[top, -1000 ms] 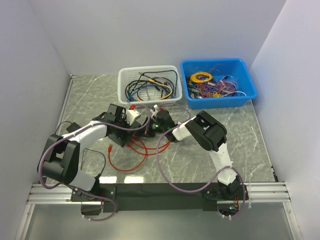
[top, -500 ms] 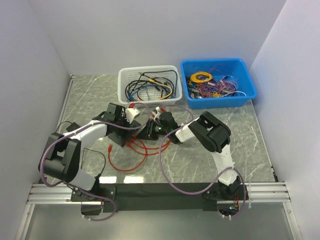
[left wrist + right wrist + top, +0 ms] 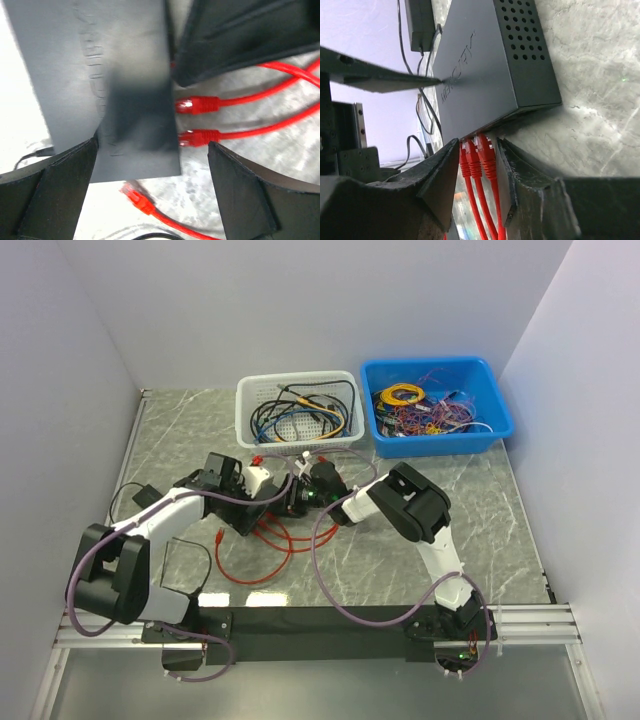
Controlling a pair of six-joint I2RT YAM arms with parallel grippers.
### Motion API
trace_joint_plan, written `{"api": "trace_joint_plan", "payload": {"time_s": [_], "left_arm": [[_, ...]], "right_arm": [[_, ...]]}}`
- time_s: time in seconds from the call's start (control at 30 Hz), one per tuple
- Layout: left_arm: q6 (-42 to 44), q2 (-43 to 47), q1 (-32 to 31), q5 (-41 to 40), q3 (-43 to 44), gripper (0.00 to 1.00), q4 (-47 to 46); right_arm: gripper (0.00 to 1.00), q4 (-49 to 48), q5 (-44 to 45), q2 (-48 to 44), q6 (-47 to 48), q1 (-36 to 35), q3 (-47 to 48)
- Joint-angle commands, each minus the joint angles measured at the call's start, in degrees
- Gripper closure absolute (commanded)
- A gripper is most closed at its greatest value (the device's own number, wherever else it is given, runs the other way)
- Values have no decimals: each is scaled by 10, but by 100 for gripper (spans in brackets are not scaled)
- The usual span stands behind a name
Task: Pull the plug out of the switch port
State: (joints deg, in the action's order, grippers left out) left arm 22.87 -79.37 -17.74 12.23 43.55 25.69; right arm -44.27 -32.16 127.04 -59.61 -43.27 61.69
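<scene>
The switch point(image 3: 490, 65) is a flat black box with vent holes lying on the marble table; it also shows in the top view point(image 3: 248, 517) and the left wrist view point(image 3: 115, 75). Three red plugs point(image 3: 479, 150) sit side by side in its port edge. My right gripper point(image 3: 477, 147) point(image 3: 297, 498) is part open around these plugs, one finger at each side. My left gripper point(image 3: 152, 150) point(image 3: 262, 500) is open over the switch's end, one finger against its edge. Two plugged red connectors point(image 3: 197, 105) show there.
A loose red plug point(image 3: 137, 197) lies on the table by the switch's corner. Red cable loops point(image 3: 262, 562) spread in front of the grippers. A white mesh basket point(image 3: 297, 377) of cables and a blue bin point(image 3: 430, 365) of wires stand behind. A black adapter point(image 3: 140, 495) lies left.
The left arm has shifted a little left and to the front over the switch. The right gripper has opened partway.
</scene>
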Motion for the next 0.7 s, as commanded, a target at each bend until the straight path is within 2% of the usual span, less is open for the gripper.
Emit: {"api": "trace_joint_plan", "payload": {"time_s": [0.0,0.17,0.3,0.5,0.67], "left_arm": [[-4,-32,20,-14,-18,1,-16],[5,-67,46,9,-21,1,-32],[6,-73,47,9,-16,2,-25],[3,-87,47,7,-8,3,-22],[8,-79,46,13,-11,3,-22]], "right_arm": [[57,18,12,34,-2,-9,6],[58,3,9,53,-11,-9,11],[67,-27,-7,77,-36,-9,14],[68,-37,0,74,-31,-11,-2],[81,-28,4,85,-45,-11,17]]}}
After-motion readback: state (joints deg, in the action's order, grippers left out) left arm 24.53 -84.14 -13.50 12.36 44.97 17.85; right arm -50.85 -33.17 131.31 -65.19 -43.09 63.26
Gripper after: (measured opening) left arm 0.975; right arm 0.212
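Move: The right fingers stand part-open around the forward-most red plug, which lies about 1 cm to the hand's left at finger height. The second red plug is 1 cm back and 2 cm left, the third 3 cm back and 4 cm left, and the switch's middle 3 cm ahead and 6 cm left. From the wide-open left hand the switch's middle lies some 5 cm straight ahead and 2 cm below, and a loose red plug 2 cm back and 3 cm left. The right fingers narrow from a little under half open to about a fifth, closing on the sides of the forward-most red plug, while that hand eases roughly 1 cm left towards the port with a small roll. The left hand, still wide open, slides about 4 cm forward and slightly left over the switch, then slows to a near stop with its fingers straddling the switch's short width. ##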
